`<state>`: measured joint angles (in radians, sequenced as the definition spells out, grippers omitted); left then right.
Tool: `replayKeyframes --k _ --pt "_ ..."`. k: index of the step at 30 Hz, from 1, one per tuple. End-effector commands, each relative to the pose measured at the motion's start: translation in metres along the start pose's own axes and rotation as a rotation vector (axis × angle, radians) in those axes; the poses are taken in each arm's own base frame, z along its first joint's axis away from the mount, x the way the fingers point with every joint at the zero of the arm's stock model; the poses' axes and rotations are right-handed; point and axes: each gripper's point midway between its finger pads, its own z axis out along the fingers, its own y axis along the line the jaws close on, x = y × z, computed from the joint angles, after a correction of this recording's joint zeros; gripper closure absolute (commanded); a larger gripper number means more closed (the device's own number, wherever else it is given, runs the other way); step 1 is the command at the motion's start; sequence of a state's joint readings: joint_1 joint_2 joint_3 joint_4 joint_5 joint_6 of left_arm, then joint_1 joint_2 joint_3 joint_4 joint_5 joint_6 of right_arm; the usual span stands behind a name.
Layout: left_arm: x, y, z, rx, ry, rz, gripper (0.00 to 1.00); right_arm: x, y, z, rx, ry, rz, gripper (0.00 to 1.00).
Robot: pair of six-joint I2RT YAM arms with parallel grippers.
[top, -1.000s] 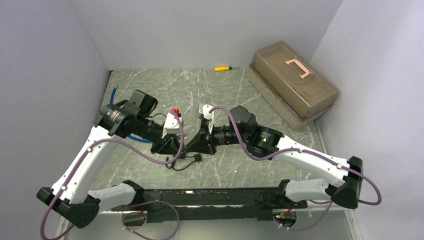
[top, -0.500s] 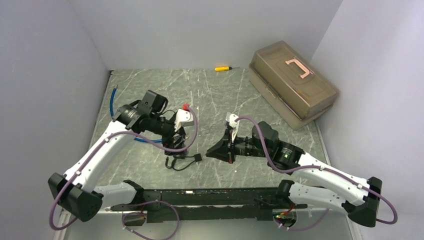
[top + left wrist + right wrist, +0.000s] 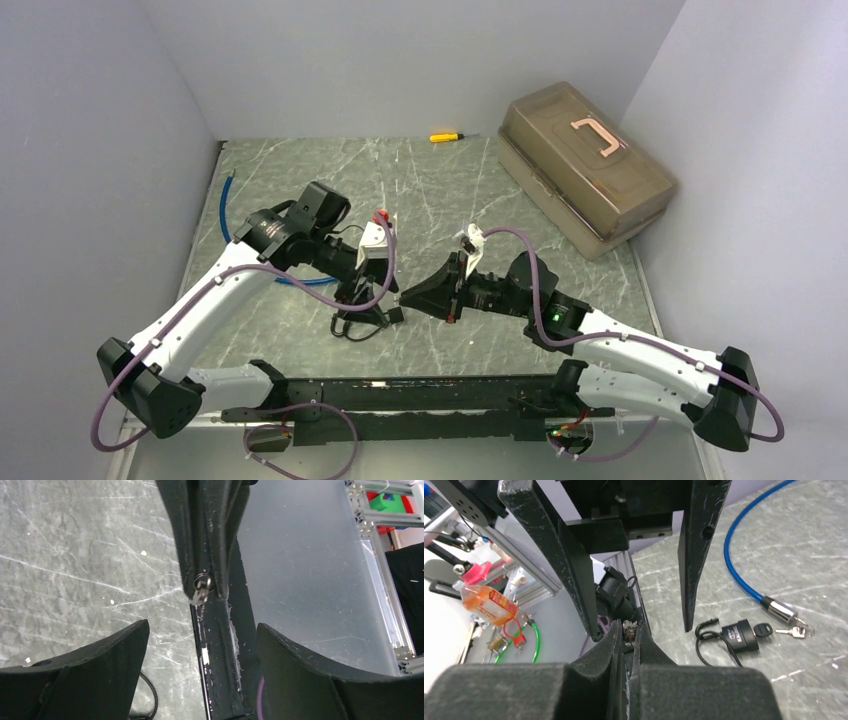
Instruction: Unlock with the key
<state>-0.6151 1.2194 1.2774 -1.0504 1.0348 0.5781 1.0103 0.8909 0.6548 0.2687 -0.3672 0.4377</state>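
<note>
A small silver key (image 3: 201,587) on a ring is pinched at the tips of my right gripper (image 3: 629,629), which is shut on it. The gripper points left, high above the table (image 3: 408,297). My left gripper (image 3: 202,626) is open. Its two fingers (image 3: 559,555) straddle the right gripper's tip without touching the key. A black padlock (image 3: 740,634) with a thin black cable loop lies on the table (image 3: 395,313) below both grippers. A black-headed key (image 3: 764,628) and small silver keys (image 3: 795,630) lie behind it.
A blue cable (image 3: 226,200) with a silver lock end (image 3: 780,611) lies left of the padlock. A brown toolbox (image 3: 585,165) stands at the back right, and a yellow screwdriver (image 3: 445,136) lies by the back wall. The black rail (image 3: 420,390) runs along the near edge.
My left gripper was shut and has opened, and its arm has swung a little right. The right gripper drew back to the right, then came left a little, staying shut.
</note>
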Motion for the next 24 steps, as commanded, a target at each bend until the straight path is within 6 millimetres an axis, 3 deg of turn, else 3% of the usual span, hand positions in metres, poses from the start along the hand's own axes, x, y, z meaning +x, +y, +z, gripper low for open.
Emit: replayKeyframes --k 1,6,11,13,24 --pt "-0.016 -0.027 -0.008 0.070 -0.065 0.064 0.18 -0.042 0.019 0.008 -0.089 -0.165 -0.006 1.00" --pt "-0.018 -0.029 -0.012 0.048 -0.063 0.087 0.32 -0.044 0.017 0.012 -0.081 -0.171 -0.001 1.00" --pt "-0.018 -0.023 -0.015 -0.010 -0.049 0.094 0.64 -0.043 0.014 0.017 -0.069 -0.156 -0.001 1.00" --pt "-0.018 -0.022 -0.016 -0.021 -0.046 0.101 0.71 -0.042 0.013 0.018 -0.068 -0.150 0.000 1.00" --pt "-0.015 -0.011 -0.017 -0.083 -0.038 0.075 0.67 -0.042 0.017 0.021 -0.092 -0.138 0.001 1.00"
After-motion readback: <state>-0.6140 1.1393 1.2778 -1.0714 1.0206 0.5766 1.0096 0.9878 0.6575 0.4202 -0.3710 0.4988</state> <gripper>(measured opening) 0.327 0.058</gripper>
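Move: The right fingertips already pinch the key on its small ring. From the open left fingers' grasp point, that key sits about 2 cm to the right and 2 cm higher, roughly level fore and aft. On the table, some 25 cm below the left hand, the black cable lock's body lies about 4 cm ahead and 1 cm left, and the black padlock some 8 cm ahead and 11 cm left. From the right hand, the left fingertips are about 2 cm left and 2 cm below. The left hand draws back about 1.5 cm while rising as much and easing 1 cm left, its wide-open fingers narrowing to about a third of their opening around the key and ring, though a grip on them can't be seen. Keeping the key pinched, the right hand carries it nearly 2 cm left towards the left fingers, climbing 1.5 cm at first and then sinking about 1 cm, edging slightly forward with little turn of the wrist. ##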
